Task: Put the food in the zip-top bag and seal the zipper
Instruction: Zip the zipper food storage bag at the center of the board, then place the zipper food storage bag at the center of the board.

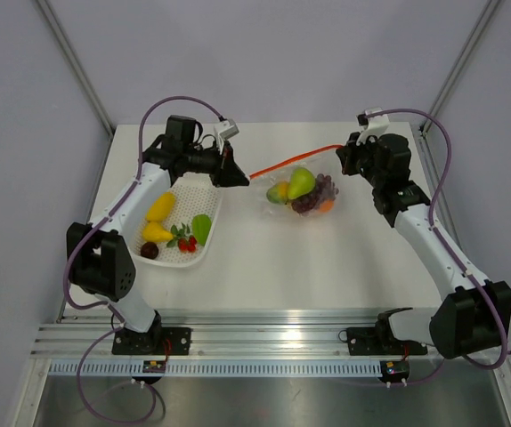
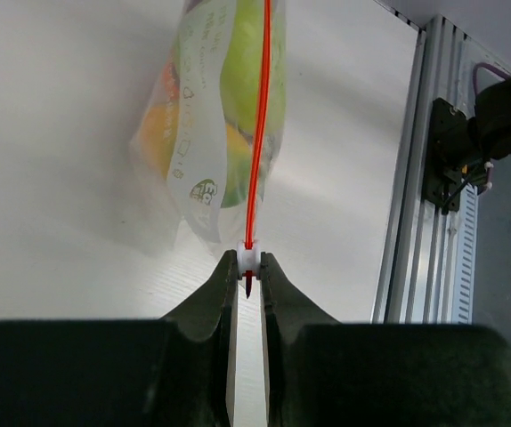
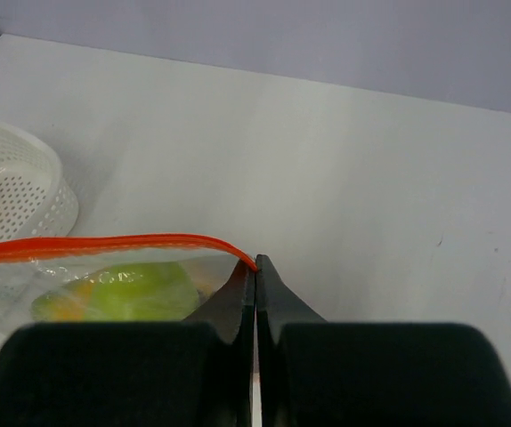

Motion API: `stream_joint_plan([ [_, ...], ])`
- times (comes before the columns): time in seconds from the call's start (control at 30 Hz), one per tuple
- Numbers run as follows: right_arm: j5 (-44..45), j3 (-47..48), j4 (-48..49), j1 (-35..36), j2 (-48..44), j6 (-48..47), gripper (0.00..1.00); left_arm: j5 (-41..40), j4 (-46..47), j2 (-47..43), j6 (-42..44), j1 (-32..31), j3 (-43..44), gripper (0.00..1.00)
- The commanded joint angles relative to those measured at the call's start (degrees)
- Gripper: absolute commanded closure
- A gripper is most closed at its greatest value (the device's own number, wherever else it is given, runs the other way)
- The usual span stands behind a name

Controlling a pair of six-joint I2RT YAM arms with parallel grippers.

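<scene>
The zip-top bag [image 1: 302,194] hangs from the two grippers above mid-table, holding a green pear [image 1: 302,181], purple grapes [image 1: 325,187] and orange fruit. Its red-orange zipper [image 1: 296,161] is stretched taut between the two grippers. My left gripper [image 1: 241,178] is shut on the white slider [image 2: 249,259] at the zipper's [image 2: 257,133] left end, with the bag [image 2: 198,151] hanging beyond it. My right gripper [image 1: 344,162] is shut on the zipper's [image 3: 104,245] right end, the fingertips [image 3: 245,276] pressed together at the bag's [image 3: 122,289] corner.
A white perforated basket [image 1: 215,213] stands at the left under the left arm, holding yellow fruit [image 1: 159,207], a green piece, red cherries [image 1: 187,243] and a dark plum. Its wall [image 3: 24,191] shows in the right wrist view. An aluminium rail [image 2: 416,178] runs along the near edge.
</scene>
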Motion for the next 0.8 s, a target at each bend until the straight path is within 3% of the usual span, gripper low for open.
stream_joint_plan([
  [0.0, 5.3, 7.2, 6.2, -2.1, 2.7, -3.2, 1.0, -5.1, 6.5, 3.9, -8.7, 0.8, 7.9, 1.0],
  [0.23, 6.3, 18.5, 9.9, -4.4, 14.0, -4.0, 1.0, -14.2, 12.2, 14.1, -16.0, -0.3, 22.5, 1.0],
  [0.43, 5.3, 18.7, 14.1, -5.0, 16.7, -3.9, 1.0, -12.0, 12.4, 21.9, -18.2, -0.2, 35.1, 1.0],
  [0.47, 4.3, 16.8, 15.5, -5.1, 15.9, -3.7, 1.0, -11.5, 11.6, 22.1, -17.9, -0.2, 35.5, 0.92],
  [0.5, 3.6, 14.4, 16.5, -5.1, 14.7, -3.4, 0.92, -10.3, 10.0, 22.1, -17.5, -0.1, 35.0, 0.68],
  [0.53, 3.2, 9.2, 17.2, -5.1, 11.8, -2.8, 0.8, -9.4, 9.9, 21.1, -17.5, -0.1, 31.8, 0.53],
  [0.6, -0.5, 3.9, 18.6, -5.0, 8.5, -2.1, 0.47, -9.0, 10.6, 18.5, -17.5, -0.1, 25.8, 0.33],
  [0.63, -1.3, -0.8, 18.6, -5.1, 5.0, -0.5, 0.41, -8.3, 11.6, 17.0, -17.8, -0.1, 18.5, 0.06],
  [0.7, -2.0, -5.0, 17.7, -5.1, 1.2, 2.4, 0.29, -8.5, 16.0, 11.0, -19.6, -0.1, 11.7, 0.01],
  [0.73, -2.2, -8.2, 17.0, -5.0, -2.3, 2.7, 0.14, -8.8, 16.9, 8.8, -20.0, -0.1, 6.4, 0.01],
  [0.77, -1.9, -9.3, 14.7, -5.1, -3.9, 3.1, 0.12, -9.4, 17.2, 5.7, -20.3, -0.3, 4.7, 0.01],
])
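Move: The spot on the board where the bag will lie is about 18 cm ahead of my left hand, 16 to its right and 22 below; from my right hand it is some 11 cm ahead, 9 left and 26 down. The food hangs in the bag 5 cm ahead and 15 right of my left hand, 12 lower. The basket's middle is 2 cm ahead of that hand, 20 to its left and 20 below. Still pinching the two ends of the orange zip, I swing both hands forward and up over the board, the left about 15 cm out, turning some 15 degrees counter-clockwise, the right about 10. There I open both grippers wide, let go of the zip, and draw both hands back and down, empty. ##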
